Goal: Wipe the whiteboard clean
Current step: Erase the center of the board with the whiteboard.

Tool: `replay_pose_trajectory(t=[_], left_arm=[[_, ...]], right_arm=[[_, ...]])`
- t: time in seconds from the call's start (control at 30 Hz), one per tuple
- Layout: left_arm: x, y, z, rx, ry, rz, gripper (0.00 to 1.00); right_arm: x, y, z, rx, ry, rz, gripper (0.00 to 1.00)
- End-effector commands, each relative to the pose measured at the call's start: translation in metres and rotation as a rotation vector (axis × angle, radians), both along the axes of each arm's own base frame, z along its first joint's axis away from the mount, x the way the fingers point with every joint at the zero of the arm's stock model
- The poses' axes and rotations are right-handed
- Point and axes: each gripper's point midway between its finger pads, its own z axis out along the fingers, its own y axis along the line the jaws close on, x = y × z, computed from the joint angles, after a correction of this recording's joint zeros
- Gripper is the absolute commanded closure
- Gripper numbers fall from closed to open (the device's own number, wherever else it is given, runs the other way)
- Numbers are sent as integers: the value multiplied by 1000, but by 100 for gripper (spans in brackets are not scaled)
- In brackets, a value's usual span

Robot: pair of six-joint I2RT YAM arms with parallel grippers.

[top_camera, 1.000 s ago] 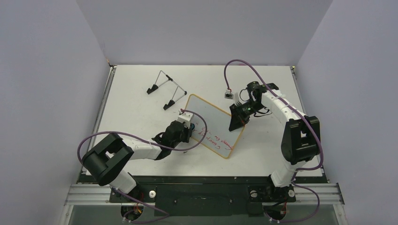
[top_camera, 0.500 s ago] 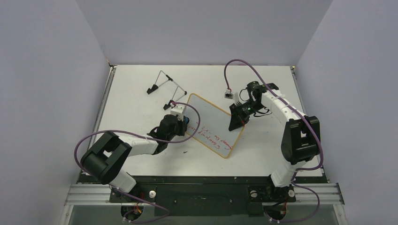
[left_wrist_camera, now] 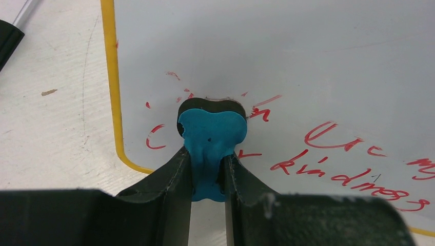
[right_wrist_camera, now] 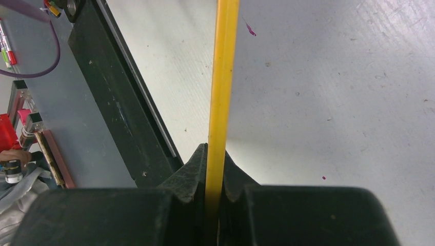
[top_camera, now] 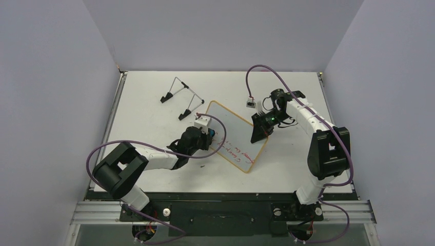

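The whiteboard [top_camera: 232, 124], white with a yellow rim, lies tilted in the middle of the table; red writing [top_camera: 237, 152] runs along its near part. My left gripper [top_camera: 209, 137] is shut on a blue eraser [left_wrist_camera: 213, 134] whose dark pad presses on the board [left_wrist_camera: 287, 56] near its left corner, among smeared red marks. More red words [left_wrist_camera: 349, 174] lie to the right of it. My right gripper [top_camera: 259, 134] is shut on the board's right edge, and the yellow rim [right_wrist_camera: 223, 77] runs straight up from between the fingers [right_wrist_camera: 214, 154].
A thin wire stand [top_camera: 180, 97] with black feet sits at the back left; one foot [left_wrist_camera: 7, 41] shows beside the board's left rim. The table's black front rail [right_wrist_camera: 118, 102] lies in front of the right gripper. A purple cable runs to the small camera on the right gripper.
My left gripper swept the eraser left and back towards the board's left edge, then came right again onto the board. The right gripper and the board have stayed put.
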Motion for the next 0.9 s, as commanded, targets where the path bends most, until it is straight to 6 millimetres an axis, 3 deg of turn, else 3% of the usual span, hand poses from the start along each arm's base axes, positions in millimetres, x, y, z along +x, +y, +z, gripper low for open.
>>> replay_pose_trajectory(t=[0.0,0.1,0.17,0.37,0.47,0.6,0.67,0.8,0.87], left_arm=[[20,10,20,-77,-29,49,100],[28,21,27,-77,-39,67,100],[28,18,27,-81,-37,47,100],[5,-23,27,-106,-73,-123,100],[3,-30,29,-106,-92,-130,100],[14,-7,40,-148,-117,-43,100],[14,6,65,-203,-164,-21,100],[3,27,100,-240,-226,-29,100],[-3,37,103,-224,-217,-36,100]], right_arm=[[-1,5,3,3,-88,76,100],[-1,5,3,4,-88,77,100],[-1,6,3,4,-88,78,100],[-2,8,0,2,-80,86,100],[-3,9,0,3,-77,89,100],[-5,10,1,8,-76,91,100],[-5,10,1,11,-74,90,100],[-5,11,0,14,-69,90,100],[-4,10,0,12,-71,90,100]])
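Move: About 10 cm to the left hand's right and 6 cm back lies the middle of the remaining red writing, slightly higher on the sloping whiteboard; the held eraser already touches the board near its left edge. The board's far left corner is some 13 cm ahead and 1 cm to the right. The stand's near foot lies about 10 cm ahead, 10 cm left and 6 cm lower. From the right hand, the writing is roughly 10 cm left, 7 cm back and 7 cm down. Scrubbing with the held eraser, the left hand strokes about 3 cm forward-left over the board beside its left edge, then draws the same distance back and right. From there it swings up and left, rising about 4 cm quickly towards the board's far left part, wrist tipping up slightly. The right hand keeps its pinch on the right edge and at the end drifts about 1 cm left and back. ##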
